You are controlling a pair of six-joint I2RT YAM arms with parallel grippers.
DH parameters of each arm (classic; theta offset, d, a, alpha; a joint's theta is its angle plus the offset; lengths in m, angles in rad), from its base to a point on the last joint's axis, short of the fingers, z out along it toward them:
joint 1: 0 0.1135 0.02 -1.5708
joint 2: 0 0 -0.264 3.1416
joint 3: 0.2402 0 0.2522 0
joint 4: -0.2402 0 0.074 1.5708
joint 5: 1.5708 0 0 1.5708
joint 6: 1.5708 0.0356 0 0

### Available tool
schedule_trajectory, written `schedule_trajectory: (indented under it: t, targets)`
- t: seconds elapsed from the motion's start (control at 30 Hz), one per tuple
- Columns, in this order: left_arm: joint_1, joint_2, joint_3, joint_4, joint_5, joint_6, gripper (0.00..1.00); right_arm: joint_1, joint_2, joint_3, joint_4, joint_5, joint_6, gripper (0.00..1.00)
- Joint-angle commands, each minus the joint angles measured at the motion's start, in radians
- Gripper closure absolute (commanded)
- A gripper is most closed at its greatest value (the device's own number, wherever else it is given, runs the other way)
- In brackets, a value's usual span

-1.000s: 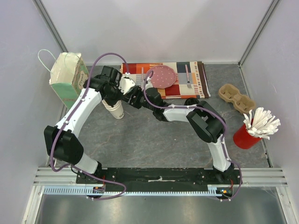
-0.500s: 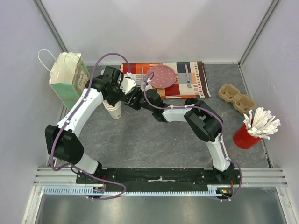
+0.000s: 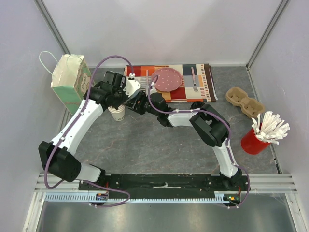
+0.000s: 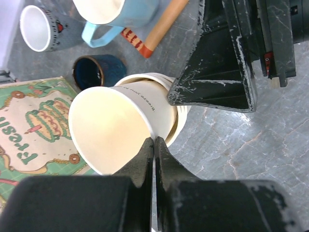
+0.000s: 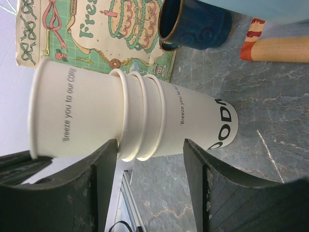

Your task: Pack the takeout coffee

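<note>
A stack of cream-white paper cups (image 3: 117, 113) stands on the grey table. My left gripper (image 4: 154, 145) is shut on the rim of the top cup (image 4: 108, 128), which is tilted and drawn partly out of the stack (image 4: 169, 108). In the right wrist view the top cup (image 5: 72, 113) sticks out of the nested cups (image 5: 193, 125), which carry dark print. My right gripper (image 5: 149, 141) is open, one finger above and one below the nested rims. From above it (image 3: 131, 102) sits just right of the cups. Black lids are partly in view behind my right arm.
A green-printed paper bag (image 3: 70, 79) stands far left. A navy mug (image 4: 94, 71), a light blue mug (image 4: 120, 9) and a white mug (image 4: 41, 26) sit behind the cups. At right are a pulp cup carrier (image 3: 245, 101) and a red cup of white sticks (image 3: 263, 133). A pink plate (image 3: 167, 78) lies on a patterned mat.
My left arm has shifted back and left, its gripper still over the cups, and less of the stack shows from above. My right gripper has hardly moved.
</note>
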Motion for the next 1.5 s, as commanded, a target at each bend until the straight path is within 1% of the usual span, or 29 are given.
schedule_trajectory:
  t: [0.0,0.2,0.4,0.6,0.73,0.8,0.83,0.9,0.93,1.1,1.17,1.2,1.23,1.3,1.33,1.37,1.43,1.47]
  targets:
    - [-0.006,-0.057,0.041,0.052,-0.048,0.054,0.98,0.003,-0.019,0.019,-0.075,0.039,-0.080,0.36]
    - [-0.008,-0.063,0.099,-0.028,-0.074,0.067,0.98,0.003,-0.048,0.043,-0.110,0.053,-0.142,0.35]
    - [-0.008,-0.095,0.166,-0.053,-0.110,0.073,0.98,0.004,-0.063,0.065,-0.121,0.048,-0.189,0.34]
    - [-0.006,-0.115,0.228,-0.114,-0.114,0.074,0.98,0.001,-0.071,0.086,-0.130,0.033,-0.214,0.34]
    - [-0.008,-0.133,0.269,-0.131,-0.090,0.062,0.98,-0.016,-0.098,0.077,-0.115,0.011,-0.209,0.31]
    - [-0.008,-0.141,0.310,-0.155,-0.056,0.047,0.98,-0.034,-0.118,0.071,-0.110,0.004,-0.215,0.31]
    - [-0.008,-0.143,0.324,-0.168,-0.016,0.042,0.98,-0.036,-0.138,0.069,-0.110,-0.009,-0.221,0.29]
    - [-0.013,-0.144,0.360,-0.194,0.039,0.024,0.98,-0.059,-0.161,0.065,-0.113,-0.019,-0.243,0.27]
    - [-0.013,-0.141,0.367,-0.201,0.051,0.024,0.98,-0.068,-0.186,0.065,-0.124,-0.032,-0.248,0.24]
    - [-0.039,-0.132,0.384,-0.229,0.074,0.018,0.98,-0.158,-0.293,-0.016,-0.133,-0.056,-0.274,0.18]
    - [-0.062,-0.123,0.390,-0.238,0.085,0.005,0.98,-0.207,-0.367,-0.053,-0.159,-0.052,-0.303,0.17]
    - [-0.072,-0.120,0.391,-0.243,0.141,0.001,0.98,-0.227,-0.394,-0.087,-0.177,-0.043,-0.345,0.16]
    - [-0.083,-0.114,0.391,-0.252,0.157,-0.004,0.98,-0.244,-0.451,-0.104,-0.231,-0.029,-0.369,0.16]
    - [-0.137,-0.092,0.377,-0.252,0.170,-0.015,0.98,-0.306,-0.511,-0.154,-0.291,0.012,-0.416,0.14]
    - [-0.158,-0.083,0.372,-0.252,0.168,-0.016,0.98,-0.327,-0.570,-0.173,-0.346,0.026,-0.457,0.14]
    - [-0.202,-0.074,0.368,-0.251,0.164,-0.018,0.98,-0.367,-0.600,-0.191,-0.372,0.039,-0.480,0.13]
    - [-0.250,-0.040,0.348,-0.238,0.141,-0.025,0.98,-0.411,-0.684,-0.245,-0.438,0.077,-0.526,0.11]
    - [-0.299,-0.028,0.340,-0.223,0.130,-0.028,0.98,-0.459,-0.710,-0.265,-0.454,0.082,-0.533,0.11]
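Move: The paper cup stack stands about 3 cm ahead of the left hand, 1 cm to its left, its middle some 13 cm below; the cup already pinched there is half out of it. From the right hand the stack lies 2 cm ahead, 4 cm left, 7 cm down, while the black lids are 5 cm ahead and 39 cm right. The navy mug sits 10 cm beyond and 3 cm left of the stack, the light blue mug 13 cm beyond and 6 cm to its right. The half-drawn cup, still pinched by its rim in the left fingers, goes up about 14 cm out of the stack, then swings right and back over open table, dipping slightly. The right fingers, straddling the stack's rims, hold nearly still with a small upward tilt, then leave quickly some 20 cm to the right, rising and drifting forward towards the black lids, opening wider. ##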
